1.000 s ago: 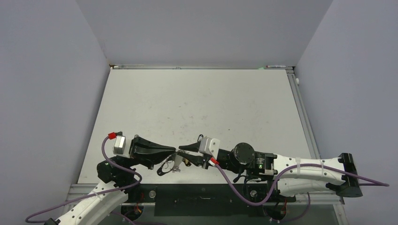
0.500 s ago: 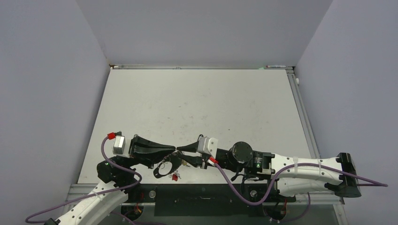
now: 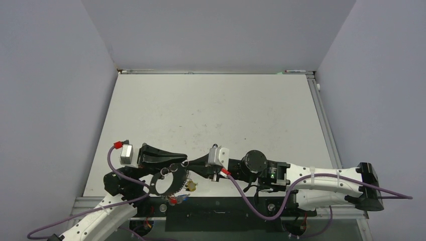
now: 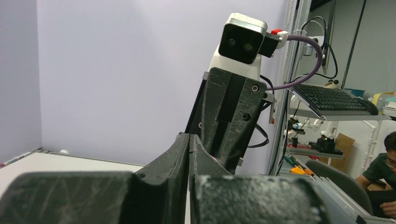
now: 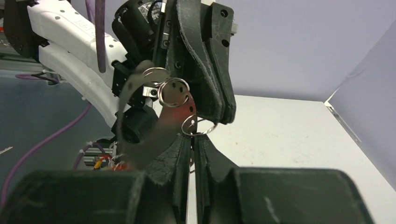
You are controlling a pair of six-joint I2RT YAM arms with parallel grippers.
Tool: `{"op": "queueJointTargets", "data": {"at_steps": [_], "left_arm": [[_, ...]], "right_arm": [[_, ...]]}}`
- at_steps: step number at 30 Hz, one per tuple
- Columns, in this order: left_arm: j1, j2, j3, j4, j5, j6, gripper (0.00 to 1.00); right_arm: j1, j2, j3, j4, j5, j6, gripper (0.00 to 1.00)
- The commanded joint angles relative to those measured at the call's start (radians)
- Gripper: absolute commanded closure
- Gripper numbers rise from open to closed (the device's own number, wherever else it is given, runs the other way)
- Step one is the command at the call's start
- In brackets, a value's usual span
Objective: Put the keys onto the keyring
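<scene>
The keyring [image 3: 153, 185], a large thin grey loop, hangs by its top from the tips of my left gripper [image 3: 183, 163], which is shut on it. In the right wrist view the keyring [image 5: 122, 105] shows as a curved grey band beside the left fingers [image 5: 210, 79]. A red-headed key [image 3: 174, 200] and a yellow-headed key [image 3: 191, 187] dangle below the loop. My right gripper [image 5: 193, 136] is shut on the keyring too, and a small split ring [image 5: 200, 127] pokes above the tips. Both grippers meet tip to tip [image 3: 190, 163]. The left wrist view shows my shut left gripper [image 4: 189, 137] and my right gripper facing it.
Both arms hover over the near edge of the white table [image 3: 211, 110]. Grey walls enclose the left, back and right sides. A metal rail [image 3: 226, 206] runs along the front under the grippers. Purple cables loop beside each arm.
The keyring swung from edge-on to hanging wide below the left fingertips, and the red and yellow keys dropped lower. My right gripper slid left and shut.
</scene>
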Motion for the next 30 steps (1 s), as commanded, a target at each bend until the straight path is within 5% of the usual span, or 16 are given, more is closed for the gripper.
{"op": "queueJointTargets", "data": {"at_steps": [1,10,16,24,30], "left_arm": [[0.001,0.002,0.013,-0.031,-0.007,0.015,1.0],[-0.002,-0.068,0.048,-0.184,-0.017,0.087,1.0],[-0.001,-0.133,0.114,-0.429,-0.069,0.221,0.99],[-0.001,-0.213,0.262,-0.777,-0.151,0.462,0.42],[-0.001,-0.214,0.34,-0.944,-0.21,0.606,0.35]], "right_arm": [[-0.005,0.074,0.073,0.113,-0.111,0.027,0.95],[-0.088,0.066,0.036,0.133,-0.27,0.078,0.95],[-0.104,0.031,0.026,0.081,-0.267,0.082,0.95],[-0.104,-0.014,0.019,-0.008,-0.248,0.077,0.95],[-0.104,-0.025,0.016,-0.077,-0.173,0.069,0.95]]}}
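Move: The split ring sits at both closed fingertips, about 1 cm behind and 1 cm below the left hand point; from the right hand it lies level fore and aft, roughly 2 cm left and 1 cm up. From the right hand, the steel plate's middle is some 7 cm back, 8 cm left and 2 cm down. The yellow tag hangs about 7 cm back, 1 cm left and 6 cm down. Left hand edges forward and down, opens, then rises some 4 cm off the ring the right keeps pinched. ##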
